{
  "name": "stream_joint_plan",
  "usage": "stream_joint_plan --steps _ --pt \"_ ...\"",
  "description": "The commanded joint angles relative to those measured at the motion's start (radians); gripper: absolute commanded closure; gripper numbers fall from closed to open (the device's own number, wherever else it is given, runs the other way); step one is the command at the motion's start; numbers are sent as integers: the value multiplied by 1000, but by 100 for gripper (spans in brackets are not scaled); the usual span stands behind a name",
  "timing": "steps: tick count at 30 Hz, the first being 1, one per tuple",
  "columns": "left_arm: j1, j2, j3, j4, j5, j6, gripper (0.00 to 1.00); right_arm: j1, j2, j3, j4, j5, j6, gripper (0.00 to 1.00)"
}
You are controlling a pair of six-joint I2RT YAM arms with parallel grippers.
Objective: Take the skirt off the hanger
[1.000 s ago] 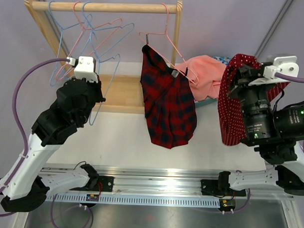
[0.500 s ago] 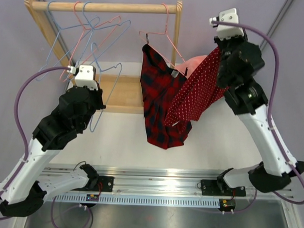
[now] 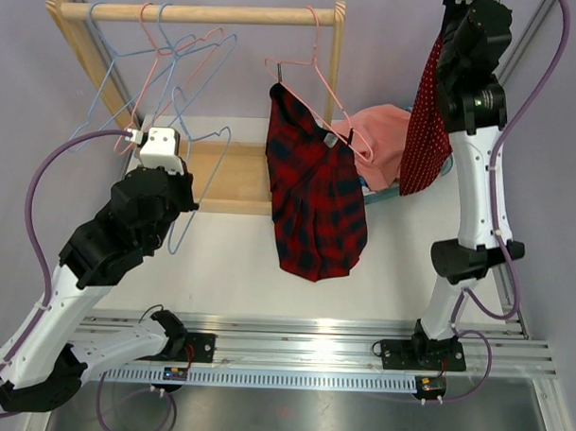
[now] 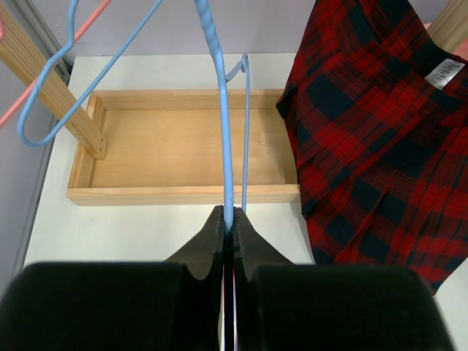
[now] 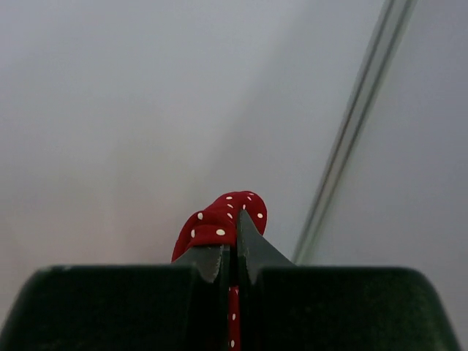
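Note:
A red skirt with white dots hangs free at the top right, pinched at its upper edge by my right gripper, which is raised high against the wall. The bunched dotted cloth bulges over the shut fingertips. My left gripper is shut on the wire of a blue hanger that hangs bare on the rail. A red and black plaid skirt hangs clipped to a pink hanger at the rail's right end.
Several more blue and pink wire hangers crowd the rail's left half. The rack's wooden base tray lies under them. A pink garment lies heaped behind the plaid skirt, right of the rack post.
My right arm has swung up and to the right, carrying the dotted skirt from in front of the plaid skirt to the top right. The left arm has barely moved.

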Motion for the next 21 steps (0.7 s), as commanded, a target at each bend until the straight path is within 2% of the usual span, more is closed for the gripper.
stream_joint_plan --steps 1,4,8,10,11,12,13,14,16,17,18,20,21 --pt "-2 -9 1 41 13 -28 100 -57 107 106 26 -147 191 100" --pt "-2 12 27 39 12 -23 100 -111 143 104 30 -331 397 100" --pt "-2 55 82 39 16 -16 100 -131 182 -108 266 -584 506 100" --pt "-2 77 111 42 19 -3 100 -143 272 -92 219 -602 560 100" --pt "-1 104 149 39 18 4 100 -145 303 -72 111 -614 580 100" --pt "-2 118 180 36 16 18 100 -150 346 -71 43 -612 636 79" --pt "-2 132 205 35 15 30 100 -157 355 -83 -20 -614 661 38" --pt "-2 164 255 39 12 43 100 -157 348 -194 -90 -623 678 4" --pt "-1 201 308 42 5 81 100 -156 198 -474 -3 -600 756 1" --pt "-2 219 337 45 5 95 100 -156 118 -828 220 -614 783 0" --pt "-1 262 392 47 4 108 100 -156 -39 -991 342 -628 831 1" --pt "-1 302 461 35 24 136 100 -153 -170 -1319 563 -666 868 1" --pt "-1 342 516 35 39 148 100 -148 -271 -1386 582 -674 883 0"
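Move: The basin for the dotted skirt lies some 50 cm below the right gripper, about 6 cm ahead and 7 cm left; the pink skirt fills its near-left part, and the floral skirt shows 14 cm ahead and 2 cm left of the gripper. The plaid skirt hangs 25 cm left, 5 cm back, 38 cm below. For the left gripper's blue hanger, the free rail is about 25 cm ahead and 18 cm up; the plaid skirt hangs 22 cm right, 18 cm ahead, 13 cm below. Swing the right gripper with the dotted skirt forward about 15 cm and down, open the fingers wide partway down, and keep plunging, now drawing back and edging left, to some 47 cm lower over the basin, tipping the fingers steeply down. Meanwhile keep the left pinch on the blue hanger and, after a brief hold, raise it about 8 cm and somewhat forward and right, towards the rail. ##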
